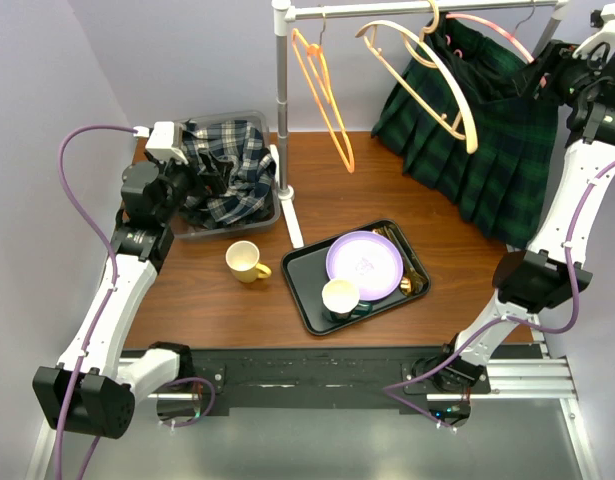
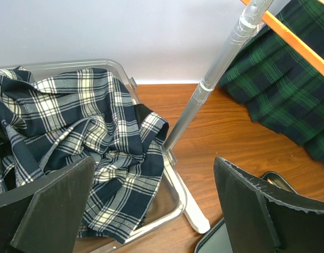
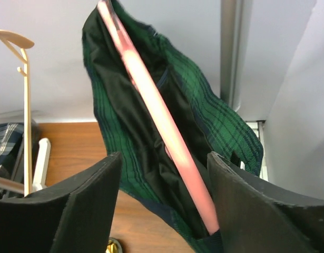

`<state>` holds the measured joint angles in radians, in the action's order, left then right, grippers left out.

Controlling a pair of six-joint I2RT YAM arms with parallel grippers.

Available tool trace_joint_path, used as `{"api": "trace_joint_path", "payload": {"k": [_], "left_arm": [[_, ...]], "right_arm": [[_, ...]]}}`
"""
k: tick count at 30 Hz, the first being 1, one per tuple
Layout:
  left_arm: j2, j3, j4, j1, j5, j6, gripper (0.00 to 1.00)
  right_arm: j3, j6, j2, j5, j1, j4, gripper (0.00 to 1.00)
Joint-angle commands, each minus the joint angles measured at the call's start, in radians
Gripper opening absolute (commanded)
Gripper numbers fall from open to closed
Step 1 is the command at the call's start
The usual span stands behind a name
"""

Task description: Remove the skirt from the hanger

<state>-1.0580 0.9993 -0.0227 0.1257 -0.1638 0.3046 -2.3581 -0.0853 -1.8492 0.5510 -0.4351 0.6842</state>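
A dark green plaid skirt (image 1: 487,140) hangs on a pink hanger (image 1: 492,32) from the rack's rail (image 1: 427,8) at the back right. In the right wrist view the pink hanger arm (image 3: 156,110) runs down inside the skirt's open waistband (image 3: 204,116). My right gripper (image 3: 164,211) is open, level with the skirt's right end, with the hanger tip and waistband between its fingers. My left gripper (image 2: 151,211) is open and empty above the grey bin (image 1: 267,215) at the back left.
The bin holds a navy and white plaid cloth (image 1: 227,165). An orange hanger (image 1: 322,95) and a wooden hanger (image 1: 427,85) hang on the rail. The rack pole (image 1: 282,110) stands mid-table. A black tray (image 1: 312,290) holds a purple plate (image 1: 365,262) and a cup (image 1: 339,297). A yellow mug (image 1: 245,262) stands beside it.
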Motion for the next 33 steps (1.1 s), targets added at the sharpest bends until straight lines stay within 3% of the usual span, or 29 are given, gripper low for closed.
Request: {"api": "trace_joint_path", "payload": {"k": [1,6,20,28,33], "left_arm": [[0.016,-0.013,0.052,0.002,-0.006,0.014,1.0],[0.018,-0.013,0.052,0.002,-0.006,0.014,1.0],[0.02,-0.014,0.055,0.002,-0.013,0.021,1.0],[0.015,-0.014,0.056,0.002,-0.013,0.022,1.0],[0.015,-0.016,0.058,0.002,-0.014,0.024,1.0]], "right_arm": [[0.026,-0.03,0.077,0.033,-0.001,-0.038,0.65],[0.081,-0.036,0.108,0.001,0.027,-0.07,0.55],[0.051,0.117,0.088,-0.261,0.163,-0.023,0.5],[0.01,0.125,0.053,-0.335,0.183,-0.022,0.36],[-0.001,0.121,0.044,-0.342,0.185,-0.043,0.21]]}}
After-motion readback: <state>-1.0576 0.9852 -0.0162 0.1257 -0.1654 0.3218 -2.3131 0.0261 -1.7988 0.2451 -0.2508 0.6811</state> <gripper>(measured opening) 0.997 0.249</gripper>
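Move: Between the right hand's open fingers is the near end of the pink hanger, about 2 cm to the hand's right and 1 cm lower. The green skirt hangs from it, its middle some 8 cm left, 5 cm ahead and 20 cm below the hand; the cream hanger's middle is about 19 cm left, nearly level with the hand. From the left hand, the pink hanger's near end lies about 65 cm right, 12 cm ahead and 12 cm up. Swinging the near end of the pink hanger to the left, the right hand shifts about 4 cm left, easing back a centimetre on the way and then forward some 2 cm. Its fingers close from well open to a narrow gap around the hanger's arm, while the wrist rolls roughly 10 degrees, left side down. ##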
